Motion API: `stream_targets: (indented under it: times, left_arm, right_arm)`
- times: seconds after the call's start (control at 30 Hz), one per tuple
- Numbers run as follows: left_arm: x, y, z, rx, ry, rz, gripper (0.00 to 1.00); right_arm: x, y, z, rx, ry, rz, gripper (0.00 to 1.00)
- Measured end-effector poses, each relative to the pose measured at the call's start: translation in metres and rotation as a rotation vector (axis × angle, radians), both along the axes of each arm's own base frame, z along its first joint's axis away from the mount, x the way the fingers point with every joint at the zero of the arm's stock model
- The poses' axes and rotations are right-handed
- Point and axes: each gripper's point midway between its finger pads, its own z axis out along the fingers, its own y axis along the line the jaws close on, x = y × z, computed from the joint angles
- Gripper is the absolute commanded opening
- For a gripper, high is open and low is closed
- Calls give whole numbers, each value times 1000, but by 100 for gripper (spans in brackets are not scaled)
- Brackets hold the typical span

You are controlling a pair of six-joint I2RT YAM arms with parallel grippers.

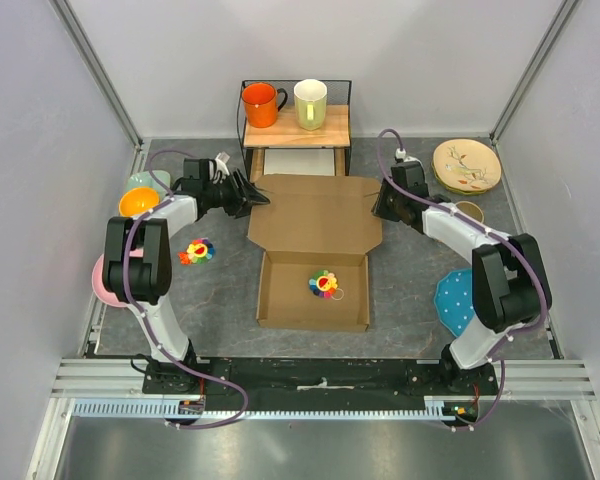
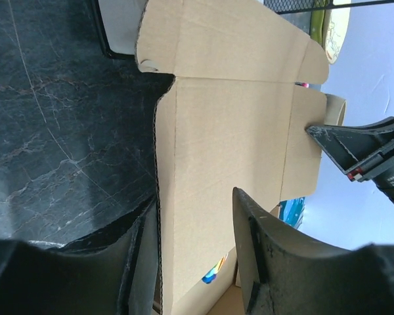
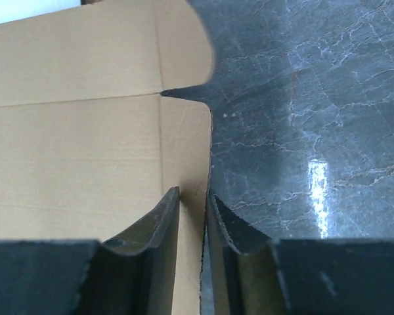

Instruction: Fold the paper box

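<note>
The paper box [image 1: 315, 225] is brown cardboard in the middle of the table. Its tray half sits near me and its lid panel [image 2: 230, 118] is raised off the table toward the back. My left gripper [image 1: 255, 195] is at the lid's left edge. In the left wrist view its jaws [image 2: 194, 197] stand apart, one finger under that edge and one above the panel. My right gripper [image 1: 378, 205] is at the lid's right side flap [image 3: 85, 151]. Its jaws [image 3: 194, 191] straddle the flap's edge with a narrow gap between them.
A colourful toy [image 1: 325, 284] lies inside the box tray; another [image 1: 196, 251] lies left of it. Behind the lid stands a wooden shelf [image 1: 280, 128] with an orange mug [image 1: 263, 103], a cream mug [image 1: 311, 103] and a white tray [image 1: 298, 162] beneath. Bowls and plates [image 1: 138, 203] [image 1: 467, 165] [image 1: 455, 300] flank both sides.
</note>
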Motion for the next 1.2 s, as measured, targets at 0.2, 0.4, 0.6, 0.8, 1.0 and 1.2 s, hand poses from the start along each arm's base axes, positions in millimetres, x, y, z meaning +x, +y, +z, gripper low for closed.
stream_targets:
  times: [0.2,0.4,0.6,0.8,1.0,1.2]
  left_arm:
    - [-16,-2,-6,1,19,-8,52]
    - [-34,-5,9,1,-18,-19,50]
    - [-55,-16,19,7,-79,-43,51]
    - [-59,-17,29,24,-127,-50,43]
    - [-63,-22,32,83,-190,-59,22]
    - [-80,-42,41,176,-317,-120,17]
  right_arm:
    - [-12,6,18,-32,-53,36,8]
    - [-30,10,32,-95,-108,65,0]
    - [-53,16,39,-198,-163,105,0]
    - [-75,8,41,-259,-211,104,0]
    - [-82,2,45,-300,-255,71,0]
    - [-89,-4,44,-330,-288,35,0]
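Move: The box lid lies open towards the shelf. Its left side flap is already between my left fingers, with its middle about 2 cm back and 1 cm down; its right side flap sits the same way at my right fingers, some 2 cm back and 1 cm left. The flower toy in the box lies roughly 18 cm back and 12 cm right of my left hand; from my right hand, the beige mug is about 18 cm right and 2 cm ahead. I shut my right fingers on the lid's right flap while drawing that hand back towards my base, about 9 cm in all and 4 cm up, tipping the fingertips upward. My left hand comes back some 8 cm too, veering right and up along with the lid; its half-open fingers narrow onto the left flap only towards the end, as the wrist tips up and rolls. ##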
